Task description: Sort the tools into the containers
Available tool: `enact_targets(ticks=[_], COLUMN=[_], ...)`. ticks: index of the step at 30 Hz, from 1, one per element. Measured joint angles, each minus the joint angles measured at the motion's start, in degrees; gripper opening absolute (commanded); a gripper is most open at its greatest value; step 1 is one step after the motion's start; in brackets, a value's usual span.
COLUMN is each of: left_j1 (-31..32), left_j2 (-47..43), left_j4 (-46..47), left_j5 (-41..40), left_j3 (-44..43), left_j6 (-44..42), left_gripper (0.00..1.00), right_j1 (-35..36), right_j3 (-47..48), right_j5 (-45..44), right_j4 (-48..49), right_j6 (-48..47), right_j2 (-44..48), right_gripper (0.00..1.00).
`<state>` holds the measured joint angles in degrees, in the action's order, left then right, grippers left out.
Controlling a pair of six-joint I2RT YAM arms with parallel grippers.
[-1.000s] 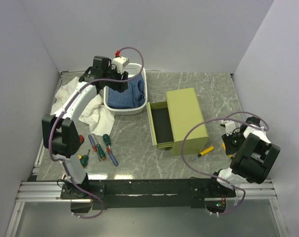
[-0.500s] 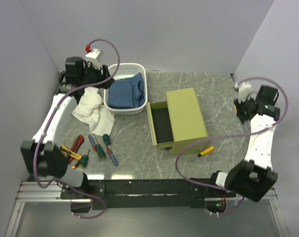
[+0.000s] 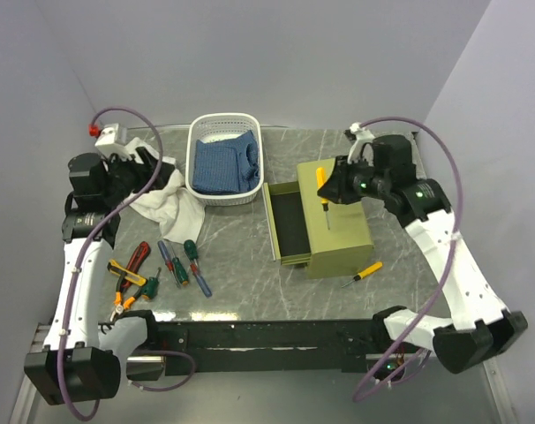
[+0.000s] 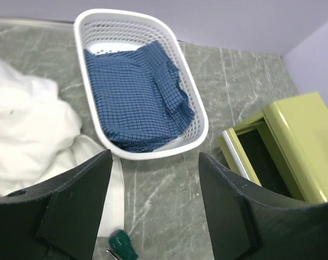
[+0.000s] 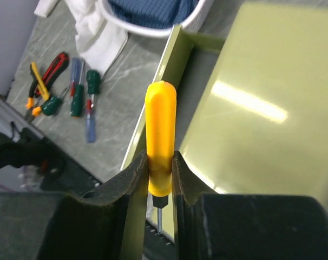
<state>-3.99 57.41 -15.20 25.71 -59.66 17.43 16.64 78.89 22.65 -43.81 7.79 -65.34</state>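
Note:
My right gripper point(image 3: 327, 193) is shut on a yellow-handled screwdriver point(image 5: 161, 124), held level with its tip toward the front of the table, above the olive-green chest point(image 3: 338, 212) and next to its open drawer point(image 3: 290, 221). A second yellow screwdriver point(image 3: 366, 271) lies in front of the chest. My left gripper point(image 4: 153, 206) is open and empty, hanging over the white cloth point(image 4: 28, 130), left of the white basket point(image 4: 196, 108) that holds blue fabric point(image 4: 137, 92). Orange-black pliers point(image 3: 122, 278) and red, green and blue screwdrivers point(image 3: 184, 261) lie at the front left.
The white cloth point(image 3: 166, 199) is crumpled left of the basket point(image 3: 225, 124). Grey walls close the table on three sides. A green screwdriver handle point(image 4: 122, 245) shows just below my left jaws. The drawer point(image 5: 202, 86) stands pulled out to the chest's left.
My right arm swung from the right edge to above the chest, now gripping a yellow screwdriver. My left arm drew back from the basket to the left, over the cloth, its jaws widening.

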Motion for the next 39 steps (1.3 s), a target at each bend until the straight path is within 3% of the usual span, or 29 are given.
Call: enact_targets(ticks=[7, 15, 16, 17, 20, 24, 29, 32, 36, 39], left_j1=[-7.1, -9.9, -9.9, -9.9, -9.9, -9.9, -9.9, -9.9, -9.9, -9.9], left_j2=[-1.6, -6.3, -6.5, -6.6, -6.7, -6.7, -6.2, -4.7, -2.7, -0.9], left_j4=[0.9, 0.6, 0.6, 0.5, 0.5, 0.5, 1.3, 1.6, 4.9, 7.1], left_j5=[1.5, 4.4, 4.9, 5.4, 6.4, 7.5, 9.0, 10.8, 14.3, 16.8], left_j3=[3.8, 6.3, 6.3, 6.3, 6.3, 6.3, 6.2, 4.9, 3.0, 2.0], left_j6=[6.9, 8.3, 8.1, 7.4, 6.4, 5.8, 6.0, 6.0, 5.5, 5.3], left_gripper=[0.70, 0.74, 0.74, 0.74, 0.74, 0.74, 0.75, 0.75, 0.74, 0.73], right_j1=[4.6, 8.5, 8.7, 8.9, 9.2, 9.2, 8.4, 2.6, -14.4, -26.5], right_j3=[-0.6, -0.1, -0.1, -0.2, -0.2, -0.2, 1.2, 4.1, 6.3, 4.8], right_j5=[0.1, 1.2, 0.8, 0.2, -1.9, -2.4, 0.1, 6.1, 13.5, 12.3], right_j4=[0.5, 2.3, 2.3, 2.2, 2.0, 2.3, 1.3, 0.3, -4.2, -9.5], right_j6=[9.0, 13.7, 14.0, 14.1, 14.4, 14.1, 11.5, 7.3, -7.5, -20.6], right_j2=[-6.6, -13.1, -13.9, -14.7, -16.1, -16.2, -16.1, -14.7, -10.1, -5.9], right_gripper=[0.00, 0.00, 0.07, 0.28, 0.56, 0.67, 0.66, 0.67, 0.70, 0.66])
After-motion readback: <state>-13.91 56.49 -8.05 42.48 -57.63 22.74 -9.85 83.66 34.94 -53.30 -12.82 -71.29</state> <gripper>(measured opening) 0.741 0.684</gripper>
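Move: The right hand already holds the yellow screwdriver, tip hanging down, above the cabinet. The open drawer's middle lies about 7 cm to its left, 2 cm ahead and some 25 cm below; the cabinet's middle is 1 cm ahead, 4 cm right. The other yellow screwdriver lies about 11 cm back and 13 cm right, the basket roughly 20 cm ahead and 25 cm left. From the left hand, the drawer is 28 cm right and 3 cm back. Down and to its left, some 8 cm and 7 cm, the right hand carries the screwdriver from over the cabinet to above the open drawer, tipping its fingers about 20 degrees further down. There it stops, opens and lets go, then rises and sweeps right, back across the cabinet, fingers open. The empty left hand drifts about 4 cm left, then most of the way back. ##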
